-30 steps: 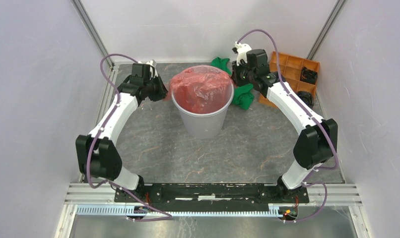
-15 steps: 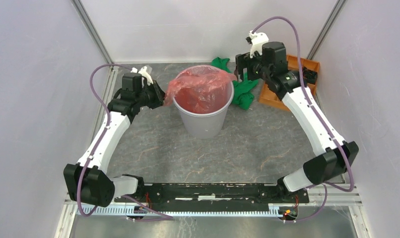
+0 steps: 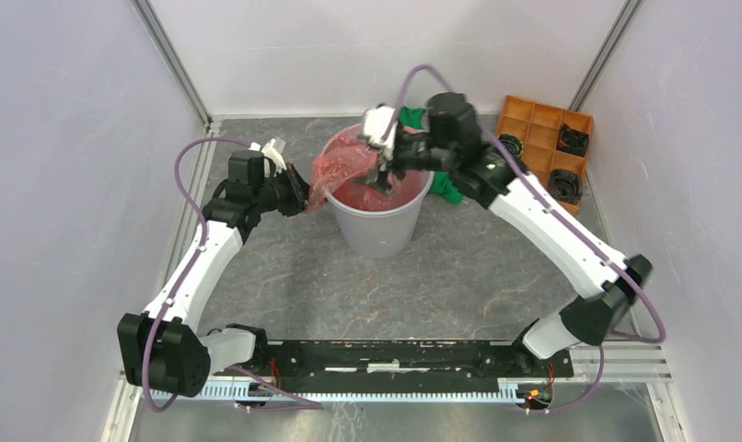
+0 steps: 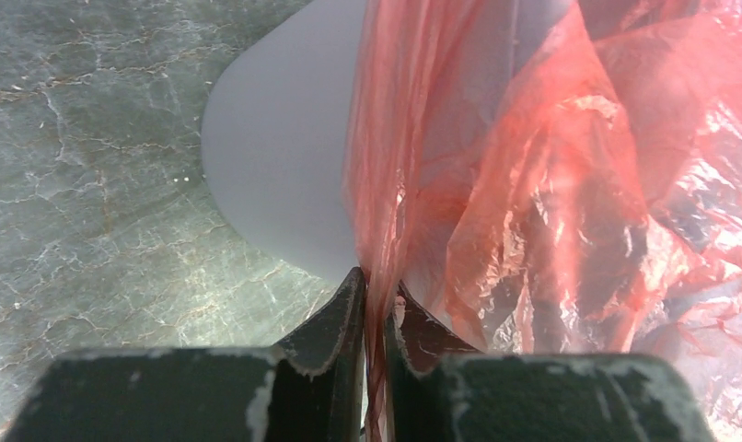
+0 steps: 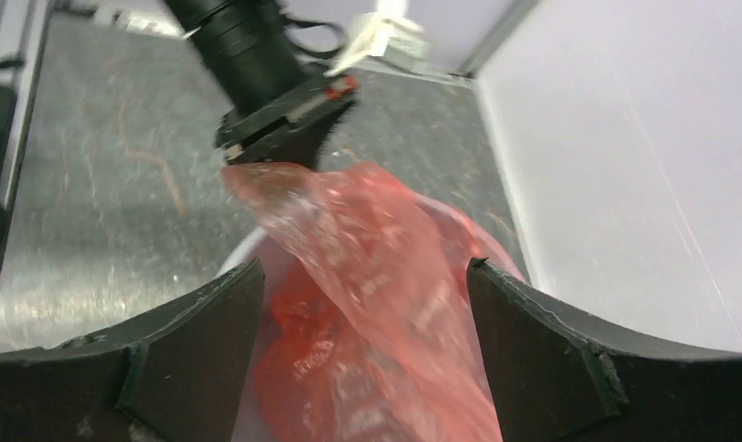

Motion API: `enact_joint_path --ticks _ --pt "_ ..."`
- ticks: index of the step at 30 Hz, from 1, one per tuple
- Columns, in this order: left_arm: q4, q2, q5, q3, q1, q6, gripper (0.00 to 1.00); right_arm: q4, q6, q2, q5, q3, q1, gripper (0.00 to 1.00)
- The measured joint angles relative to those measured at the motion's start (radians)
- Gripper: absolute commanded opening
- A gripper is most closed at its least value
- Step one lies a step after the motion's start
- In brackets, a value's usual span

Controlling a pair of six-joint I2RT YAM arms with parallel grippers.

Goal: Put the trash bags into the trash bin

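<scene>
The light-grey trash bin stands mid-table with the red trash bag inside it and spilling over its left rim. My left gripper is shut on the bag's left edge, just left of the bin; in the left wrist view the film is pinched between the jaws beside the bin wall. My right gripper is open over the bin's mouth. In the right wrist view its gripper straddles the bag without touching it.
A green cloth lies behind the bin on the right. An orange compartment tray with black parts sits at the back right. White walls and metal posts close in the back and sides.
My right arm has swung left from beside the green cloth to above the bin, gripper open. My left gripper has pulled the bag's edge a little left and outward.
</scene>
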Motion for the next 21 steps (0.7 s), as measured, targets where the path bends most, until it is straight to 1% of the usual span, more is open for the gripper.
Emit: enact_joint_path --ticks 1,3,7,9,10,13,14,17,18,19,21 --pt "0.007 -0.006 0.007 -0.006 0.0 -0.006 0.17 -0.029 -0.079 0.042 -0.023 0.029 0.036 0.87" --pt "0.014 -0.017 0.014 -0.015 0.0 -0.011 0.17 -0.069 -0.199 0.089 -0.037 0.038 0.08 0.85" --pt "0.02 -0.027 0.034 -0.03 0.0 -0.016 0.16 -0.085 -0.363 0.088 -0.037 -0.039 0.101 0.82" --pt "0.022 -0.028 0.042 -0.037 0.0 -0.019 0.16 -0.083 -0.431 0.072 -0.035 -0.089 0.103 0.75" --pt "0.023 -0.028 0.045 -0.041 0.0 -0.019 0.16 -0.078 -0.46 0.063 -0.029 -0.114 0.103 0.67" --pt "0.024 -0.033 0.058 -0.047 0.0 -0.021 0.16 -0.038 -0.513 0.04 0.017 -0.174 0.105 0.3" --pt "0.025 -0.035 0.06 -0.048 0.0 -0.021 0.16 -0.027 -0.525 0.035 0.034 -0.184 0.105 0.23" --pt "0.026 -0.043 0.063 -0.048 0.0 -0.021 0.16 -0.014 -0.531 0.026 0.064 -0.189 0.109 0.13" --pt "0.026 -0.044 0.063 -0.048 0.0 -0.021 0.16 -0.013 -0.529 0.02 0.071 -0.189 0.111 0.04" --pt "0.026 -0.045 0.063 -0.048 0.0 -0.021 0.17 -0.008 -0.529 0.01 0.077 -0.194 0.113 0.01" --pt "0.026 -0.045 0.063 -0.05 0.0 -0.021 0.18 0.016 -0.523 -0.028 0.089 -0.225 0.12 0.0"
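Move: The right hand, open over the bin mouth, has the trash bag film to be pinched about 8 cm below it, 2 cm back and 2 cm left. The trash bin's middle is roughly 4 cm ahead and 25 cm below; the green cloth lies some 22 cm ahead, 15 cm right and 37 cm down. From the left hand, already gripping a bag corner, the bin is about 4 cm ahead, 15 cm right and 7 cm down, and that film some 12 cm right, 1 cm back and 9 cm up. The right fingers close from nearly wide open and pinch the bag film over the bin mouth. To reach it, the hand sweeps left about 4 cm and sinks some 9 cm, turning its fingertips further down, then edges back right and rises slightly with the grip. The left hand keeps its pinch on the bag corner and eases barely 1.5 cm back. ##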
